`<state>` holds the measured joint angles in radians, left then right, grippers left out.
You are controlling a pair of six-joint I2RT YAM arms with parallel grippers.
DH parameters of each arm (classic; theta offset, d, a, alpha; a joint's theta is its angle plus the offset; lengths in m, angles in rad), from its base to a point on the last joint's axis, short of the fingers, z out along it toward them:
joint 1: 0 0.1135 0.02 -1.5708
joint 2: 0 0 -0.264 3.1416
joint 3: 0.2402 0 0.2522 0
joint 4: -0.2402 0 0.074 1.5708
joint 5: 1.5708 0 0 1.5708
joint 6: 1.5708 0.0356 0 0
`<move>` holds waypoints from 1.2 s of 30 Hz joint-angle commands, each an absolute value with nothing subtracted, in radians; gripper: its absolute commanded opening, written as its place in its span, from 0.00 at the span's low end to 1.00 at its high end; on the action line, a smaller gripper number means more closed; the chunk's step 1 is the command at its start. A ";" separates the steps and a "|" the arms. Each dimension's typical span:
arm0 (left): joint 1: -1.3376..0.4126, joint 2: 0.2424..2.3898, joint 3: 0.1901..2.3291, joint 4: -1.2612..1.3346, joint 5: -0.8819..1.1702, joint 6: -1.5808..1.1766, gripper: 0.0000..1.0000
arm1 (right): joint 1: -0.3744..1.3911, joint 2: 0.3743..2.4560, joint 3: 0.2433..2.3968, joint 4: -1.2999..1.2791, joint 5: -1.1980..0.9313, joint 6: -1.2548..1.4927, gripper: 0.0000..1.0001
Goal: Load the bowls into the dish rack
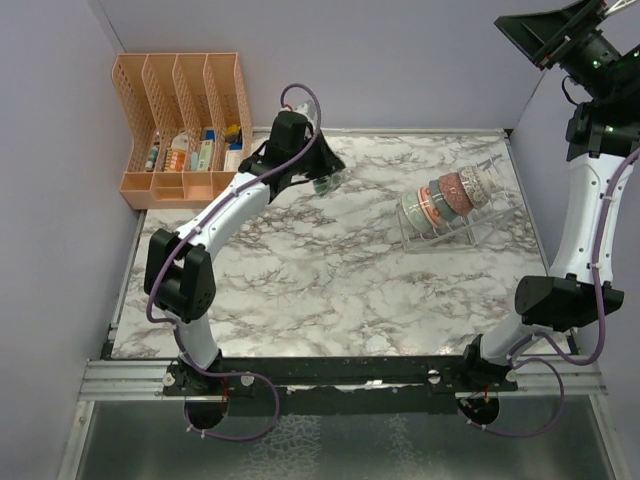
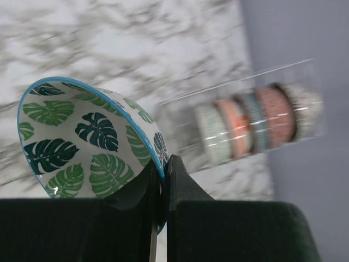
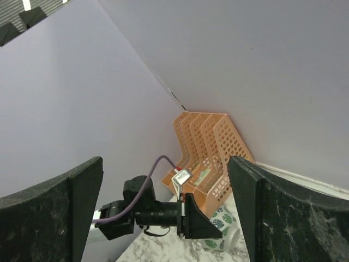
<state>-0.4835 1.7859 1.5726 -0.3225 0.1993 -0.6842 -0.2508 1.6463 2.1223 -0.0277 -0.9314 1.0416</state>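
My left gripper (image 1: 318, 178) (image 2: 163, 165) is shut on the rim of the green-leaf bowl (image 1: 333, 183) (image 2: 82, 142), one finger inside and one outside. It holds the bowl tilted above the marble table at the back centre-left. The clear dish rack (image 1: 452, 232) (image 2: 177, 123) stands at the right and holds several bowls (image 1: 450, 197) (image 2: 256, 123) on edge in a row. My right gripper (image 1: 560, 35) (image 3: 165, 164) is raised high at the far right, open, with nothing between its fingers. Its view looks down on the left gripper (image 3: 202, 224) and the leaf bowl (image 3: 221, 237).
An orange slotted file organizer (image 1: 185, 120) (image 3: 210, 153) with small items stands at the back left corner, just left of the left gripper. Purple walls close in the table on the left, back and right. Marble tabletop (image 1: 330, 290) spreads between the arms and the rack.
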 commanded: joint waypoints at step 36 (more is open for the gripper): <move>-0.819 2.587 2.481 0.707 0.332 -2.051 0.00 | -0.286 1.644 2.020 0.374 -0.986 1.351 0.96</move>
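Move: The free slot at the dish rack's far right end, where the leaf bowl already held by the left gripper is to go, lies roughly 35 cm to that hand's right, 3 cm ahead and 15 cm below. Next to the slot, the white patterned bowl is about 33 cm right and 2 cm ahead; the brown bowl is some 27 cm right and level fore and aft, both around 15 cm below. From the right hand, the slot is about 6 cm ahead, 6 cm right and 51 cm below. Keep the leaf bowl's rim pinched and swing the left gripper about 26 cm right, rising some 20 cm, with most of the climb first, to pass high out over the loaded dish rack; ease back a few centimetres towards the end. Meanwhile roll the wrist strongly, its left side going down, until the fingers point right and slightly up. Let the open, empty right gripper rise about 3 cm, then sink back most of that. ##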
